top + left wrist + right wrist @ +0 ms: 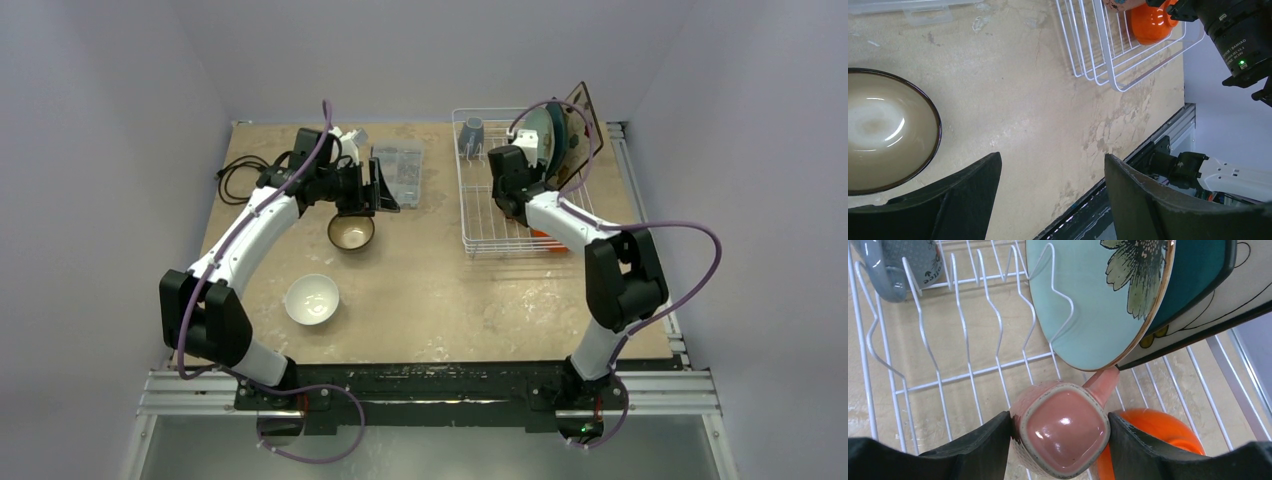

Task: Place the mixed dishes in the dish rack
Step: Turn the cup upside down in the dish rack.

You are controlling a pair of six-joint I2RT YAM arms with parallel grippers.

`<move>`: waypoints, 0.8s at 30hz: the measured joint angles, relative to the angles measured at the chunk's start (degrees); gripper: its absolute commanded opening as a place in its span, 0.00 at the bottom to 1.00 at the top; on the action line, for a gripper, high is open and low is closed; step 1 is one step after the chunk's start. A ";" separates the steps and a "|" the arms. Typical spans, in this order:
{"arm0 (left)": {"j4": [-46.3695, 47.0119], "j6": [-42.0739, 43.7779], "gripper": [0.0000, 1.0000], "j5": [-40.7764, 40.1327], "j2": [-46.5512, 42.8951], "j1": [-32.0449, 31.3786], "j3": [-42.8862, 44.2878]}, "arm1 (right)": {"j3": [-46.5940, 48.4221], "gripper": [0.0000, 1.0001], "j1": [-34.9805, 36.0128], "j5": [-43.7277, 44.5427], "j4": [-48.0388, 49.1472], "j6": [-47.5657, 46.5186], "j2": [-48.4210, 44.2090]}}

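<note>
The salmon-pink mug (1066, 431) stands upside down in the white wire dish rack (968, 373), and my right gripper (1059, 424) is shut on its sides. Beside it lies the orange bowl (1159, 432). Upright between the tines stand the round pale green plate (1083, 300), the dark teal plate (1193, 275) and the cream floral plate (1233, 292). The grey-blue mug (898, 262) sits in the rack's far corner. On the table are the brown bowl (351, 233) and the white bowl (311, 299). My left gripper (1053, 167) hangs open and empty just right of the brown bowl (883, 130).
A clear plastic compartment box (397, 172) lies at the back, right behind my left gripper (383, 190). A black cable (235, 178) coils at the table's back left. The dish rack (480, 215) stands at the right, near the table's edge rail.
</note>
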 measured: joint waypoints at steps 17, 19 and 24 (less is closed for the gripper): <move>0.02 -0.11 0.74 0.79 0.04 0.00 0.00 | 1.40 0.85 -1.81 4.11 -0.44 2.62 1.81; 0.04 -0.13 0.74 0.81 0.04 0.00 0.00 | 1.29 0.94 -2.19 3.76 -0.94 2.45 1.86; 0.04 -0.11 0.74 0.92 0.22 0.00 0.00 | 1.14 0.99 -2.91 2.73 -1.88 2.12 1.86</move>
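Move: I already hold the pink cup upside down in my right fingers, its middle about 1 cm ahead and 3 cm below them. It goes to a spot in the rack some 3 cm to my right. The orange bowl is about 8 cm right and 5 cm back, the green plate 12 cm ahead and 4 right, the blue-grey cup 14 ahead and 13 left. From my left hand the pink cup lies roughly 33 cm right, 10 ahead, 11 below. I carry the gripped pink cup rightwards with my right hand, a little over 2 cm towards the orange bowl, past the lower edge of the green plate, yawing about 5 degrees clockwise. There I spread my fingers nearly wide and let go of the cup, easing about a centimetre down and slightly farther right as they open. ##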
